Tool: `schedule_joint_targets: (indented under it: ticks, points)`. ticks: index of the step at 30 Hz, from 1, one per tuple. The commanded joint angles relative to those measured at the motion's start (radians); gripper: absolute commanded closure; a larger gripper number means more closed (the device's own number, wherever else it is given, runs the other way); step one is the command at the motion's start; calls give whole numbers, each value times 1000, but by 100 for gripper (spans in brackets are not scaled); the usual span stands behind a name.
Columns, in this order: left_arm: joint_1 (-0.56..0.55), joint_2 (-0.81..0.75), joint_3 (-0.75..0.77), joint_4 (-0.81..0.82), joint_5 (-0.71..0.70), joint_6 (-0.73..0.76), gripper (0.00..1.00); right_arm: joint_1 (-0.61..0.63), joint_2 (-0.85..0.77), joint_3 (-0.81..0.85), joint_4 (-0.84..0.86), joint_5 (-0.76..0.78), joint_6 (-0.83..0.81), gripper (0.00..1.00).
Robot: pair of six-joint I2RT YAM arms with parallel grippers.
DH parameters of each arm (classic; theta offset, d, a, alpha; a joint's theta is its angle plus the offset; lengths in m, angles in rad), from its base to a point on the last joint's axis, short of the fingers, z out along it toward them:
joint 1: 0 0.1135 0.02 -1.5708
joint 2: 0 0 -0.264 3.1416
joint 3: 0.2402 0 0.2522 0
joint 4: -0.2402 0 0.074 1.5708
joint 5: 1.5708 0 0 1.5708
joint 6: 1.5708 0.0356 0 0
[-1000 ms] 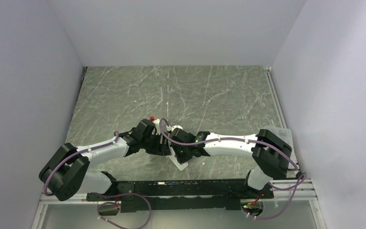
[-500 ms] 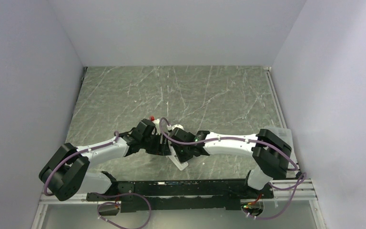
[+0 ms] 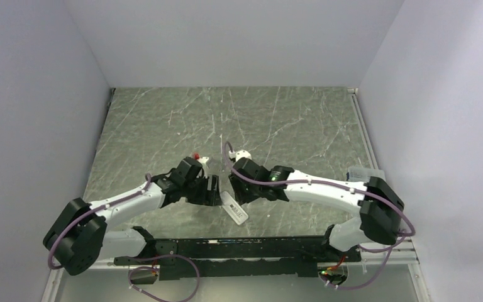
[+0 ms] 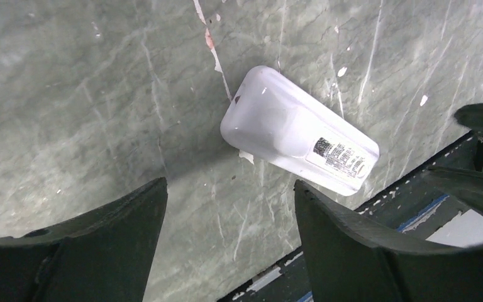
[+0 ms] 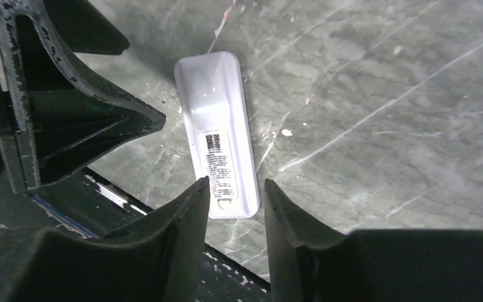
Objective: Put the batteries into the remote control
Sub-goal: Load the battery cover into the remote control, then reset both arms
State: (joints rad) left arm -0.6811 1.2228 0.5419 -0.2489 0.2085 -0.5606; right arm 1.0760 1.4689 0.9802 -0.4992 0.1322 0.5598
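The remote control (image 3: 234, 209) is a slim white bar lying flat on the marble table near its front edge, label side up, with nothing gripping it. It also shows in the left wrist view (image 4: 299, 132) and the right wrist view (image 5: 217, 132). My left gripper (image 4: 231, 185) hangs open just left of it, with only bare table between the fingers. Just right of the remote's unlabelled end, my right gripper (image 5: 236, 182) is open and holds nothing. No recess shows on the remote. The batteries are out of view.
A black rail (image 3: 226, 248) runs along the table's near edge, just in front of the remote. A clear plastic box (image 3: 361, 171) sits at the right edge behind the right arm. White walls close in the table on three sides.
The right gripper has opened and the left has opened wider. The right has drawn up and back from the remote, while the left has barely moved. The remote now lies free on the table.
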Motion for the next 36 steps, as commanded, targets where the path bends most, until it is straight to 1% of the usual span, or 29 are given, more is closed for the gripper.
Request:
schedule_joint_targets:
  ticks: [1,5,6,12,18,22,23,27,31,36]
  points:
    - [2,-81,84,-108,-69,-5,18,-32,-120,-23,32,51,-17,57]
    - [2,-137,125,-182,-101,-38,11,-65,-212,-78,67,56,-19,47]
    - [2,-147,133,-197,-105,-45,9,-73,-238,-94,74,57,-17,43]
    - [2,-198,186,-288,-166,-82,2,-115,-404,-189,116,41,-30,26]
    - [2,-247,269,-401,-205,-102,1,-139,-566,-252,85,73,-39,11]
    - [2,-268,337,-489,-273,-98,1,-156,-640,-281,63,97,-30,4]
    - [1,-270,359,-515,-288,-94,1,-159,-655,-287,56,106,-26,1]
    - [2,-277,439,-613,-353,-60,0,-166,-728,-305,30,152,-25,0]
    - [2,-290,493,-666,-359,-9,0,-166,-804,-307,1,210,-17,0]
    - [3,-351,504,-693,-386,19,1,-166,-890,-284,-64,304,-13,0]
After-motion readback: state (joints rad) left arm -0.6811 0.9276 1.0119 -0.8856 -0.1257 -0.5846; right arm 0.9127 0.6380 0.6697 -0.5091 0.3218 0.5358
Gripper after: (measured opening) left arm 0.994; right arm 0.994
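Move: The remote control lies on the table with its cover on. Its middle is roughly 6 cm to the right of my left hand and 2 cm back, a couple of centimetres lower. From my right hand it is about 3 cm back, 2 cm to the left and some 7 cm below. Nothing else lies close by; my own grippers crowd in over it from both sides. I back both hands off the closed remote control. My left hand rises about 16 cm and drifts 6 cm left, turning slightly counter-clockwise and opening fully. My right hand climbs some 11 cm while swinging 12 cm right, spreads its partly open fingers wide, and tilts them up by about 30 degrees as it turns clockwise. ##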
